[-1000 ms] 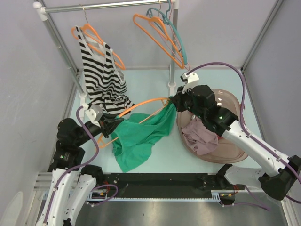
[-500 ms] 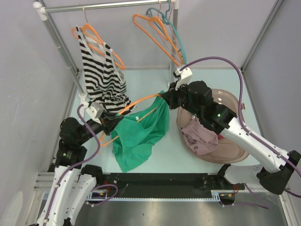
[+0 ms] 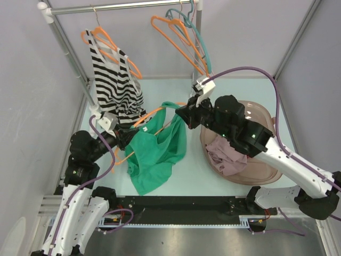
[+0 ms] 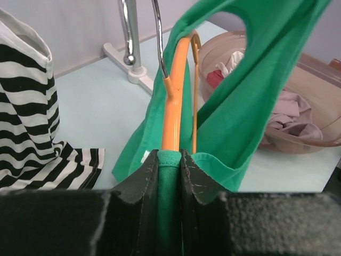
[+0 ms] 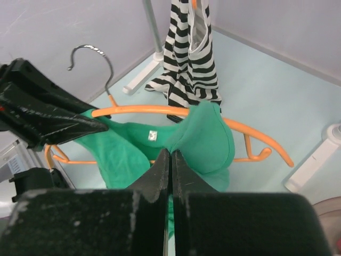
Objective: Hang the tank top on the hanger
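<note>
The green tank top (image 3: 154,154) is draped partly over an orange hanger (image 3: 151,113) held low above the table, left of centre. My left gripper (image 3: 128,140) is shut on the hanger's arm close to its hook, with green fabric pinched over it; the left wrist view shows the orange arm (image 4: 173,101) and silver hook (image 4: 158,37) rising from the jaws. My right gripper (image 3: 178,113) is shut on a fold of the tank top (image 5: 208,138), holding it up near the hanger's free end. The top's lower half lies on the table.
A black-and-white striped top (image 3: 117,80) hangs on an orange hanger from the rack rail (image 3: 122,6) at back left. Spare orange and teal hangers (image 3: 184,37) hang at back centre. A brown basin (image 3: 261,114) with a pinkish garment (image 3: 226,154) sits under the right arm.
My right gripper has carried its pinch of green fabric leftward and up. The left gripper and the hanger have stayed nearly still.
</note>
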`<action>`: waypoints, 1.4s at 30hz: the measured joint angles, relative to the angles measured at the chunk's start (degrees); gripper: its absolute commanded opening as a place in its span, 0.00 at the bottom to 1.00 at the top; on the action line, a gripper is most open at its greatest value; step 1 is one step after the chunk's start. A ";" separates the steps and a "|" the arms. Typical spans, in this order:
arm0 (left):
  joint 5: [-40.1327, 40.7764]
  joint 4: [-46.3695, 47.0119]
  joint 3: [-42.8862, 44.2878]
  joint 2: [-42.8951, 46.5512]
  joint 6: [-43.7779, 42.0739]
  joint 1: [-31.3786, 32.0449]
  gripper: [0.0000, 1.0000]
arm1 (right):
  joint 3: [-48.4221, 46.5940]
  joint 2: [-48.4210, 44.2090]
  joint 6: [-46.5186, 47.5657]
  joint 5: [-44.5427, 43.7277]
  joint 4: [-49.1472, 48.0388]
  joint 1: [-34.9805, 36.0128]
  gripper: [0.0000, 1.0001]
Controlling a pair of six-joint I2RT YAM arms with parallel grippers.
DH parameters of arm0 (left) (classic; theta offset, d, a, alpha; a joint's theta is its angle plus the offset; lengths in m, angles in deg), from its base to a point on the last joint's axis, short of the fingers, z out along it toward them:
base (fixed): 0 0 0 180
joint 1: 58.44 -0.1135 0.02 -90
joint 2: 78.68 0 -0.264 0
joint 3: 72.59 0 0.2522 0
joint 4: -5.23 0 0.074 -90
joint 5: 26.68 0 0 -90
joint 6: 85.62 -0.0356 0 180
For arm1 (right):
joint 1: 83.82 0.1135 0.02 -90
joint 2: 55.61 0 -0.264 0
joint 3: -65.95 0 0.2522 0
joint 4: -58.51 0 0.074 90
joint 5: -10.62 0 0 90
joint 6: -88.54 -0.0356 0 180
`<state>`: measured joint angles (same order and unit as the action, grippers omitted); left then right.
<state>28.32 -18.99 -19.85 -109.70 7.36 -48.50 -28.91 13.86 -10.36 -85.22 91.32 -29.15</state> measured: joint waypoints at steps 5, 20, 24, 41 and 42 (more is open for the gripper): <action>2.19 -0.94 0.00 -1.22 -0.04 0.00 0.00 | 2.29 -5.55 -0.07 -1.40 0.90 0.74 0.00; 3.91 -1.20 2.19 -2.45 -0.48 -0.02 0.00 | 19.28 -9.73 -4.35 2.43 1.92 3.91 0.04; 2.82 -1.14 5.03 -4.24 -0.66 0.00 0.00 | 22.21 -9.01 -4.70 3.82 2.27 6.27 0.65; -17.79 -4.92 14.93 -8.46 -6.36 -0.13 0.00 | 4.35 -15.34 15.30 11.37 15.56 6.99 0.94; -19.15 -6.03 15.89 -8.87 -6.78 -0.13 0.00 | 2.43 -15.15 16.92 12.41 16.48 6.99 0.94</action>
<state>9.17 -25.02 -3.96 -118.58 0.58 -48.64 -26.49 -1.28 6.55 -72.81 107.80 -22.15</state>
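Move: The hanger's right end, across which the tank top is already draped, lies some 9 cm ahead, 4 cm to the right and 6 cm below the right hand, which still pinches the free shoulder. From that hand the striped top hangs about 15 cm ahead, 22 cm left and 12 cm lower; the bin is roughly level with it, 28 cm right and 30 cm down. From the left hand, the hanger end is about 11 cm forward, 21 cm right and 4 cm higher. The tank top's free shoulder is drawn right and back by the right hand, then lowered some 15 cm on the robot's side of the hanger, where the fingers open wide and the empty hand climbs away, backing off rightward. The left hand keeps pinching hanger and cloth, dips slightly, then lifts about 7 cm while drawing back and right and turning clockwise. ##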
